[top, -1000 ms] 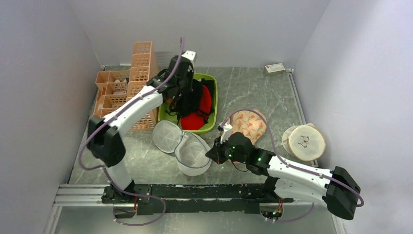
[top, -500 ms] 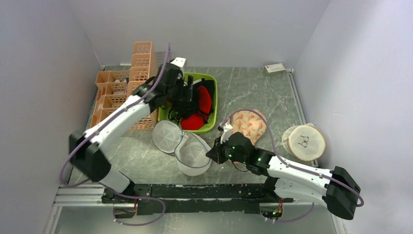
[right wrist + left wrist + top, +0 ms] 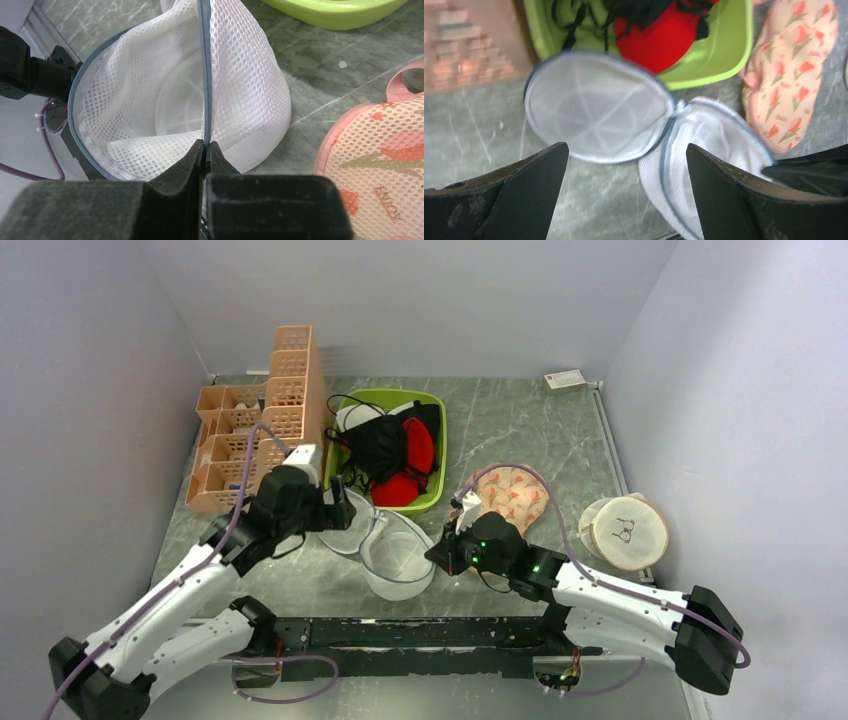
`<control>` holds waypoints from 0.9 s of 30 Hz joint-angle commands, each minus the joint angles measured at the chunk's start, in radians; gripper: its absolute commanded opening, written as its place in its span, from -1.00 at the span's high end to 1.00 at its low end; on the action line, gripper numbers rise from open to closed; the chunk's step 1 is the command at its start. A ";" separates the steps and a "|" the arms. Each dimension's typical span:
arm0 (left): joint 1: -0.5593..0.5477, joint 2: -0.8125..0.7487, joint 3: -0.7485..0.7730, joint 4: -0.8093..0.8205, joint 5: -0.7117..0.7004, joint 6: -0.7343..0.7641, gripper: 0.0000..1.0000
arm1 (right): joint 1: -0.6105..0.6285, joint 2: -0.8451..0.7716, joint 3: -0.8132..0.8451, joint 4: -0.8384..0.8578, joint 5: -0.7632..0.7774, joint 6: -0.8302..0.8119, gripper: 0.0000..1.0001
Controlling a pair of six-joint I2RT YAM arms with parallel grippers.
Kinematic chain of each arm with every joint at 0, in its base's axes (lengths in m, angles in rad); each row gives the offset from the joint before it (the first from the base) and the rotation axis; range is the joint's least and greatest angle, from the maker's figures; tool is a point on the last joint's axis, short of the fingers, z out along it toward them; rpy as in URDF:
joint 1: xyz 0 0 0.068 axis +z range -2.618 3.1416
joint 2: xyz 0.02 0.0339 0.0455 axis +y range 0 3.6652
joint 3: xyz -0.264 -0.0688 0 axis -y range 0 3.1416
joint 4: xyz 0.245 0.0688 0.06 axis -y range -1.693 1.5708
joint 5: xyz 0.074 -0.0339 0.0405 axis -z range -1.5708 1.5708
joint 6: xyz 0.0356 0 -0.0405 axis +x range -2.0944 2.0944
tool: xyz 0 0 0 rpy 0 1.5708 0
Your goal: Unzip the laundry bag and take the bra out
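The white mesh laundry bag (image 3: 398,558) lies unzipped on the table, its two bowl halves spread apart; it also shows in the left wrist view (image 3: 599,107) and the right wrist view (image 3: 150,100). The red bra (image 3: 410,468) lies in the green bin (image 3: 436,440), partly under a black garment (image 3: 375,445); it also shows in the left wrist view (image 3: 659,40). My left gripper (image 3: 338,508) is open and empty above the bag's left half (image 3: 626,200). My right gripper (image 3: 440,555) is shut on the bag's zip rim (image 3: 205,145).
Orange slotted baskets (image 3: 265,410) stand at the back left. A peach floral padded item (image 3: 512,495) lies right of the bag. A cream round pouch with a black squiggle (image 3: 625,532) sits at the far right. A white-cupped item (image 3: 352,417) is in the bin.
My left arm has pulled back out of the green bin toward the near left, empty, and now hangs over the bag's left half. The red bra stays in the bin. The right arm is still.
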 commanded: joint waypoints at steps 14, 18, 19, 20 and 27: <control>0.245 -0.139 -0.431 0.288 0.070 -0.328 0.03 | 0.005 -0.033 -0.004 -0.023 0.007 0.000 1.00; 0.365 -0.087 -0.486 0.387 0.160 -0.291 0.26 | 0.005 -0.040 -0.004 -0.022 0.007 0.001 1.00; 0.381 -0.072 -0.498 0.417 0.177 -0.287 0.30 | 0.005 -0.039 -0.002 -0.021 0.006 0.001 1.00; 0.391 -0.053 -0.511 0.438 0.181 -0.285 0.32 | 0.005 -0.039 -0.001 -0.020 0.005 0.002 1.00; 0.405 0.084 -0.535 0.586 0.189 -0.249 0.31 | 0.005 -0.022 0.003 -0.009 -0.004 0.000 1.00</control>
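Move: The lid flap of the laundry bag lies spread below the left hand, its middle about 16 cm down, 3 cm ahead and 1 cm left. The bag's open body is some 7 cm back and 10 cm right of that hand, the green bin about 20 cm ahead and 9 cm right, the peach basket some 20 cm ahead and 23 cm left. From the right hand the flap is about 19 cm left, 11 cm ahead and 8 cm lower. No grip on the flap yet: the empty left hand sinks some 15 cm and slides about 8 cm left to the flap's outer left rim, easing back slightly before coming forward again. The wrist swings nearly 30 degrees counter-clockwise and dips, while the wide-open fingers narrow to about a third, tips ending either side of the rim. The right hand stays put, still pinching the bag's rim. ##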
